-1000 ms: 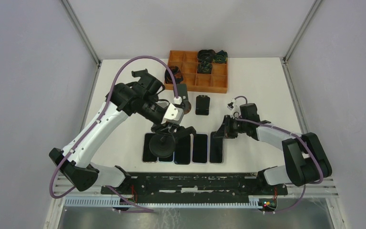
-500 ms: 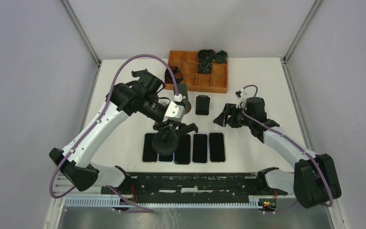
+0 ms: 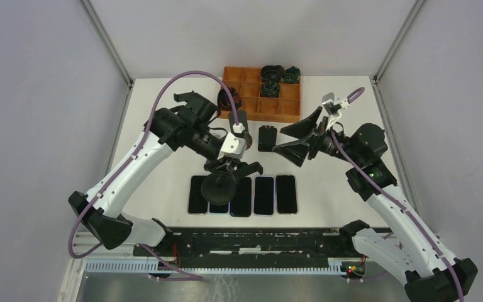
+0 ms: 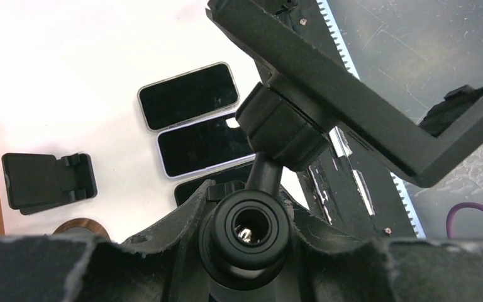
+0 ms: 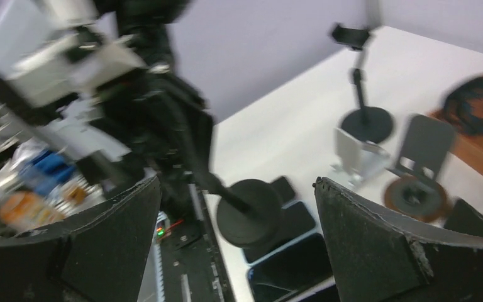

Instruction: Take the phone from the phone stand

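Observation:
My left gripper (image 3: 230,167) is shut on the black phone stand (image 3: 217,189), gripping its pole near the top, over the row of phones. In the left wrist view the stand's pole sits between the jaws and its clamp bracket (image 4: 352,94) holds nothing. Several dark phones lie flat in a row; the rightmost phone (image 3: 286,194) is at the right end, apart from both grippers. My right gripper (image 3: 283,141) hangs open and empty, raised above the table right of centre. Its wrist view shows the stand's base (image 5: 251,212) below its spread fingers (image 5: 377,245).
An orange compartment tray (image 3: 299,104) with dark items stands at the back. A small black folding stand (image 3: 266,138) sits in front of it. The right wrist view shows a tall black stand (image 5: 365,119), a white stand (image 5: 355,154) and a folding stand (image 5: 424,151).
The right gripper opened and let go of the rightmost phone, then rose and moved slightly toward the back of the table. The phone stays flat at the row's end. The left gripper barely moved.

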Available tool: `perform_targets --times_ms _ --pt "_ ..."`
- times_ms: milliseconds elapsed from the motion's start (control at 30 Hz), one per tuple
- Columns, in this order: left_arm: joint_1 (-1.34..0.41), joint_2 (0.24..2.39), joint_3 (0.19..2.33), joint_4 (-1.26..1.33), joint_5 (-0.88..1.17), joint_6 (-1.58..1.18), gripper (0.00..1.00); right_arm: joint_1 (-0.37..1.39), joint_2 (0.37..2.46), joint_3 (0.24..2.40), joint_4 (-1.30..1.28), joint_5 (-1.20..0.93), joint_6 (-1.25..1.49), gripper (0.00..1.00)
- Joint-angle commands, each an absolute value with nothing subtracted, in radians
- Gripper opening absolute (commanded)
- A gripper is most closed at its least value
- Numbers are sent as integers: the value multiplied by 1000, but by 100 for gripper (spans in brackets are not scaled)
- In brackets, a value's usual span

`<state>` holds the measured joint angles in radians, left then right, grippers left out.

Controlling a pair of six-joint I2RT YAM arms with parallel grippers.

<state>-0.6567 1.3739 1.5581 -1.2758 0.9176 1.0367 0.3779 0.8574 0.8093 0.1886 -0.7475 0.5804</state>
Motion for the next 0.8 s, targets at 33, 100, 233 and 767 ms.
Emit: perform_targets --times_ms 33,100,233,767 --pt "-658 1373 1574 -1240 968 1002 2 515 875 897 186 -826 515 98" --pt "-658 1379 1580 -1255 969 1010 2 552 888 905 189 -830 502 98" --pt "-658 1383 1584 -1280 966 1020 2 612 914 921 187 -829 483 98" --pt "-658 1411 1617 -1343 935 1061 2 805 1018 994 83 -747 381 70"
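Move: The right hand, empty and wide open, is going for the clamp head of the phone stand held up in the left gripper: roughly 9 cm back, 10 cm to its left and 2 cm lower. The stand's round base hangs about 13 cm back, 18 cm left and 10 cm below the right hand. Some 31 cm below lies the rightmost phone, 5 cm back and 1 cm right. From the left hand the clamp head is about 6 cm right, 1 cm back and 1 cm above. Leftwards and back, about 9 cm each way, the right hand sweeps in on the held stand, rising a couple of centimetres before sinking to just under its starting height. Its wrist swings some 25 degrees counter-clockwise, and late on the wide-open fingers begin closing from either side of the clamp head. The left hand keeps its grip on the stand, sagging about a centimetre. ##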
